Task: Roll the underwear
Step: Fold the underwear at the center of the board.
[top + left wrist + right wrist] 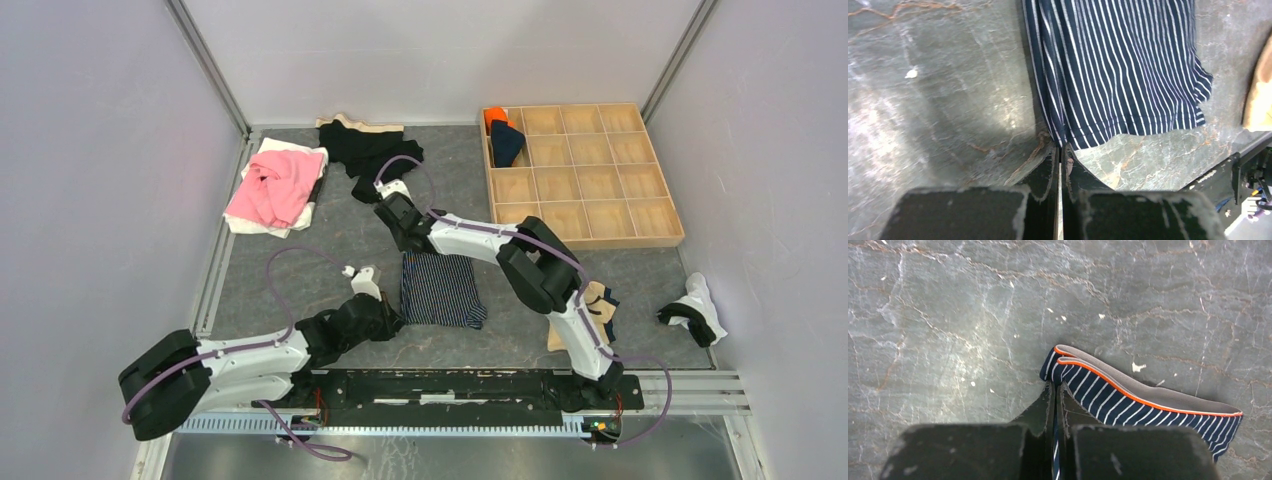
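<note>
The navy striped underwear [440, 290] lies flat on the dark table, its orange-edged grey waistband at the far end. My left gripper [395, 318] is at its near left corner; in the left wrist view the jaws [1060, 147] are pressed together with the corner of the striped cloth [1118, 65] pinched at their tips. My right gripper [408, 243] is at the far left corner. In the right wrist view the gripper [1056, 385] is shut on the waistband end of the underwear [1128, 407], with striped fabric showing between the fingers. White underwear with black trim [695, 312] lies at the right edge.
A wooden compartment box [580, 175] stands at the back right, with an orange roll [497, 117] and a navy roll [507, 143] in its left cells. A pink garment [272, 185] and a black garment [368, 150] lie at the back left. A tan cloth [598, 310] lies by the right arm.
</note>
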Action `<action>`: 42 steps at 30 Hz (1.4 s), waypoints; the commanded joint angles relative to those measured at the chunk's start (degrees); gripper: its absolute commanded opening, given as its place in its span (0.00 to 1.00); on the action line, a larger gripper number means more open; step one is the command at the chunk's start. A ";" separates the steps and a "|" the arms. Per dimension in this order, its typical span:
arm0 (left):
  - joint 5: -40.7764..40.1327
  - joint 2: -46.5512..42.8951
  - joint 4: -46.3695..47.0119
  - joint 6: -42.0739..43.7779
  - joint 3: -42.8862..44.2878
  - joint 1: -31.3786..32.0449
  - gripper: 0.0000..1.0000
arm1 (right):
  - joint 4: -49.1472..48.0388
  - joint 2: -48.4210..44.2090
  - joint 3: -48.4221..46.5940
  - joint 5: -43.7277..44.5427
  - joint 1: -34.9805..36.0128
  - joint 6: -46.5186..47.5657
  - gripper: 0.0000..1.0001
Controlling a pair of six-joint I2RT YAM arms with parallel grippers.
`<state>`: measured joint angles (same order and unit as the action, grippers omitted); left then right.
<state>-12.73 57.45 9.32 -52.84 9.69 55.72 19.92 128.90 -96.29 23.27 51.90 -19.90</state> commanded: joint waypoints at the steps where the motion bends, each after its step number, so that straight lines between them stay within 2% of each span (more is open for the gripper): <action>1: -4.56 -3.16 -11.43 2.34 2.36 0.31 0.02 | -3.00 -5.24 8.50 -4.59 -2.33 -2.81 0.00; 4: -7.29 -5.22 -18.15 4.84 6.74 0.27 0.02 | -11.09 -11.47 15.15 -11.82 -4.37 -6.71 0.00; 8: -11.70 -7.16 -27.70 8.22 12.68 0.26 0.02 | -16.13 -16.60 17.89 -15.71 -5.30 -9.55 0.00; 19: -13.37 -8.04 -37.32 14.89 23.84 0.26 0.02 | -31.68 -25.04 28.21 -26.58 -8.62 -17.49 0.00; 22: -12.44 -7.40 -39.08 18.12 26.56 0.23 0.02 | -35.36 -25.85 30.97 -29.81 -10.03 -18.22 0.00; 30: -4.95 -0.70 -41.08 23.84 31.76 1.87 0.02 | -38.00 -25.40 34.53 -32.24 -14.15 -19.14 0.00; 34: -6.49 2.90 -41.09 24.18 32.83 5.38 0.02 | -40.54 -24.76 35.25 -35.41 -15.89 -19.21 0.00; 42: -12.52 8.09 -39.85 24.01 35.14 11.37 0.02 | -54.30 -25.08 43.12 -40.86 -18.11 -25.07 0.00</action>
<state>-21.85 64.27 -31.24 -30.96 41.76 64.79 -24.16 104.90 -56.53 -14.31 35.05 -41.23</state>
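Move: Both hands already pinch the left edge of the striped underwear, just above the table: the left hand at its near corner, the right hand at its waistband end. The underwear's free right edge has its near corner about 16 cm to the left hand's right, level with it, and its far corner some 14 cm to the right hand's right. The beige cloth lies roughly 34 cm right of the left hand and 1 cm farther out. From the right hand, the black pile sits about 24 cm ahead and 5 cm left, the wooden tray's middle 19 cm ahead and 35 cm right. Still pinching the underwear's left edge at its two ends, both hands lift it together, rising some 9–10 cm and then easing down a little. The right hand works about 4.5 cm to the right overall and rolls its left side up some 50 degrees; the left hand swings about 3 cm left and forward, then returns right and back, rolling the same way and turning clockwise. ##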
